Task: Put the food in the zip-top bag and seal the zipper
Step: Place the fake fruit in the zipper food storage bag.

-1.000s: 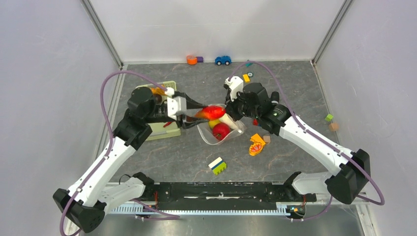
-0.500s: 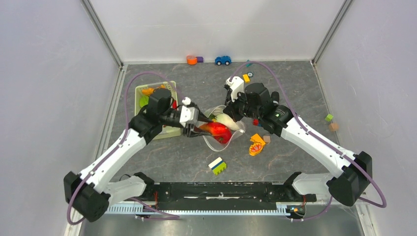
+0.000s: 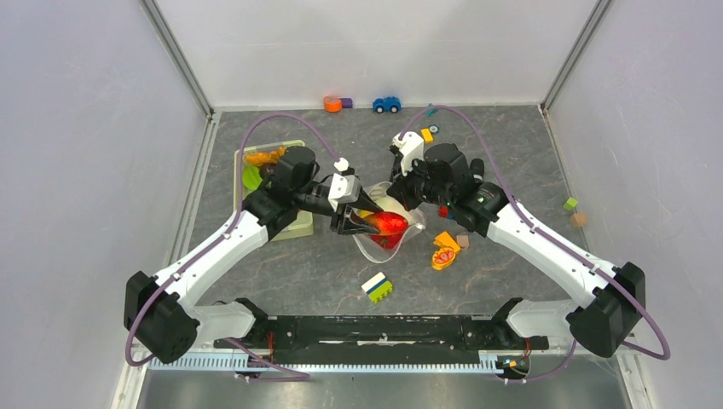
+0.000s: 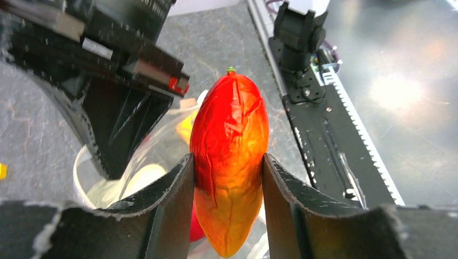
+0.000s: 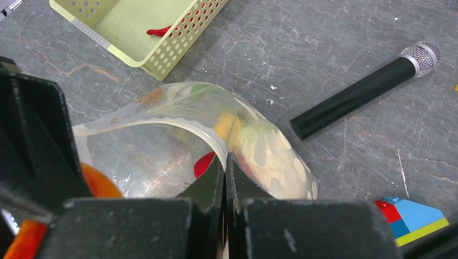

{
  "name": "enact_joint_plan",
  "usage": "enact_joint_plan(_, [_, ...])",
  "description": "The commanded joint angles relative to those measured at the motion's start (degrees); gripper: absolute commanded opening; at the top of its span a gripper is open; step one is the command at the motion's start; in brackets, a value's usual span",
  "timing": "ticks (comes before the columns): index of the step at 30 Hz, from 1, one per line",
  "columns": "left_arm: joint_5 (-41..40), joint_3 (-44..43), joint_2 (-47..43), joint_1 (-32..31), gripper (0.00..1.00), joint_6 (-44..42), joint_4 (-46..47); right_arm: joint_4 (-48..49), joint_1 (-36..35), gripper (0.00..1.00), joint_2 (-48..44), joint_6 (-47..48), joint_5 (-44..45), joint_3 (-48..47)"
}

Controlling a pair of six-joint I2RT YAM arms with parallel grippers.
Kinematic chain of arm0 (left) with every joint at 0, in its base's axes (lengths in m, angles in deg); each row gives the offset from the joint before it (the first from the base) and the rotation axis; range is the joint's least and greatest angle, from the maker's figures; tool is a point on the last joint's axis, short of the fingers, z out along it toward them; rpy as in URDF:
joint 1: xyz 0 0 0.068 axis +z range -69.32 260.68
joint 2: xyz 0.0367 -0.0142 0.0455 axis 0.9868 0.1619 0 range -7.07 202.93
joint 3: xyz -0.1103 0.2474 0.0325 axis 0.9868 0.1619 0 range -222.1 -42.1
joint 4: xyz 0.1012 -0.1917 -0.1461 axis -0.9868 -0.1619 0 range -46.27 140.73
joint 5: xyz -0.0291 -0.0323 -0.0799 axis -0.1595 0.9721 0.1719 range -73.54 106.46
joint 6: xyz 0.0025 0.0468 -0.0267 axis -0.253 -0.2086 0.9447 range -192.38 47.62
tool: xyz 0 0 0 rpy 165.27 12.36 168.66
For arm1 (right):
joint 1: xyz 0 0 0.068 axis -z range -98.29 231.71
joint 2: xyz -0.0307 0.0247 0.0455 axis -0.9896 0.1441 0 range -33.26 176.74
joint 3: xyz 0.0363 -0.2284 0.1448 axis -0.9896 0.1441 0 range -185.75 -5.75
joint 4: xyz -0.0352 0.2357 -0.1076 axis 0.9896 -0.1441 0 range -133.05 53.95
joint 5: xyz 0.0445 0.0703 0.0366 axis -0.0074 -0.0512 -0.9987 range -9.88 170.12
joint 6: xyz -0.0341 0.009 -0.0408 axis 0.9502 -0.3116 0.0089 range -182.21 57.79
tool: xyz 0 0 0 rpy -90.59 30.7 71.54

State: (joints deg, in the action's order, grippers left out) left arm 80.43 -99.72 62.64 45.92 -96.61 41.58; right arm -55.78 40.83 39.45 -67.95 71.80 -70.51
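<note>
My left gripper [image 4: 227, 159] is shut on a smooth red-orange toy fruit [image 4: 231, 140], one piece of the food, gripped across its middle. In the top view this fruit [image 3: 390, 224] sits at the mouth of the clear dotted zip-top bag [image 3: 381, 248]. The right gripper [image 5: 225, 157] is shut on the bag's rim, pinching the whitish zipper [image 5: 189, 125] and holding the mouth up and open. Yellow, green and red pieces show through the bag [image 5: 259, 148]. A red chili [image 5: 161, 31] lies in the pale green basket [image 5: 178, 48]. An orange carrot [image 3: 263, 157] shows at the basket's far end.
A black microphone [image 5: 359, 91] lies to the right of the bag. An orange-and-red lumpy toy [image 3: 445, 251] and stacked blocks [image 3: 377, 287] lie in front. A blue toy car [image 3: 386, 104] and an orange block [image 3: 332, 103] sit by the back wall, small blocks [image 3: 573, 210] at the right.
The left arm has lowered the red-orange fruit at the bag's mouth. The right gripper has kept still, holding the rim.
</note>
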Motion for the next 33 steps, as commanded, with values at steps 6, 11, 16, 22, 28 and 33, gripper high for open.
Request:
enact_joint_plan(6, [-12.5,-1.8,1.1,-0.1,0.14,-10.4,-7.3,3.4,-0.2,0.0,-1.3,-0.4,1.0,0.4])
enact_joint_plan(11, [-15.8,-5.3,3.8,-0.1,0.27,-10.6,-12.0,3.4,-0.2,0.0,-1.4,-0.3,0.8,0.4])
enact_joint_plan(16, [-15.6,-6.0,4.1,-0.2,0.95,-10.0,-12.6,3.5,-0.2,0.0,-1.5,-0.3,0.7,0.4])
enact_joint_plan(22, [-18.2,-6.4,1.6,-0.1,1.0,-7.7,-11.9,3.5,-0.2,0.0,-1.6,-0.2,0.8,0.6])
enact_joint_plan(28, [-29.8,-2.0,-5.1,-0.1,1.0,6.6,2.8,3.4,-0.2,0.0,-1.5,-0.4,1.1,0.6])
enact_joint_plan(33, [-54.2,0.6,-10.1,-0.1,1.0,21.1,15.3,3.6,-0.2,0.0,-1.7,-0.6,1.5,0.7])
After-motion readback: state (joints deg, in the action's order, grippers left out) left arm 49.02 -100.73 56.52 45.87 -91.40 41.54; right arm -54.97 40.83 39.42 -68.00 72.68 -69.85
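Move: The orange-red fruit is already in the left fingers, just above the bag's mouth. The bag's middle lies about 5 cm ahead of the left hand and 8 cm below. Inside it, the tomato is some 2 cm ahead and 8 cm down, the white vegetable about 9 cm ahead and 2 cm right, and the lemon 8 cm ahead and 5 cm left. From the right hand, the bag's middle is roughly 3 cm back, 4 cm left and 7 cm below. The orange-red fruit, still pinched, is carried by the left hand about 4 cm forward and 5 cm down into the bag, fingers tipping down and swinging forward some 10 degrees each. There they open wide and let go; the emptied hand then climbs about 6 cm, going on forward and left and turning counter-clockwise. The right hand stays in place, still pinching the bag's rim. ##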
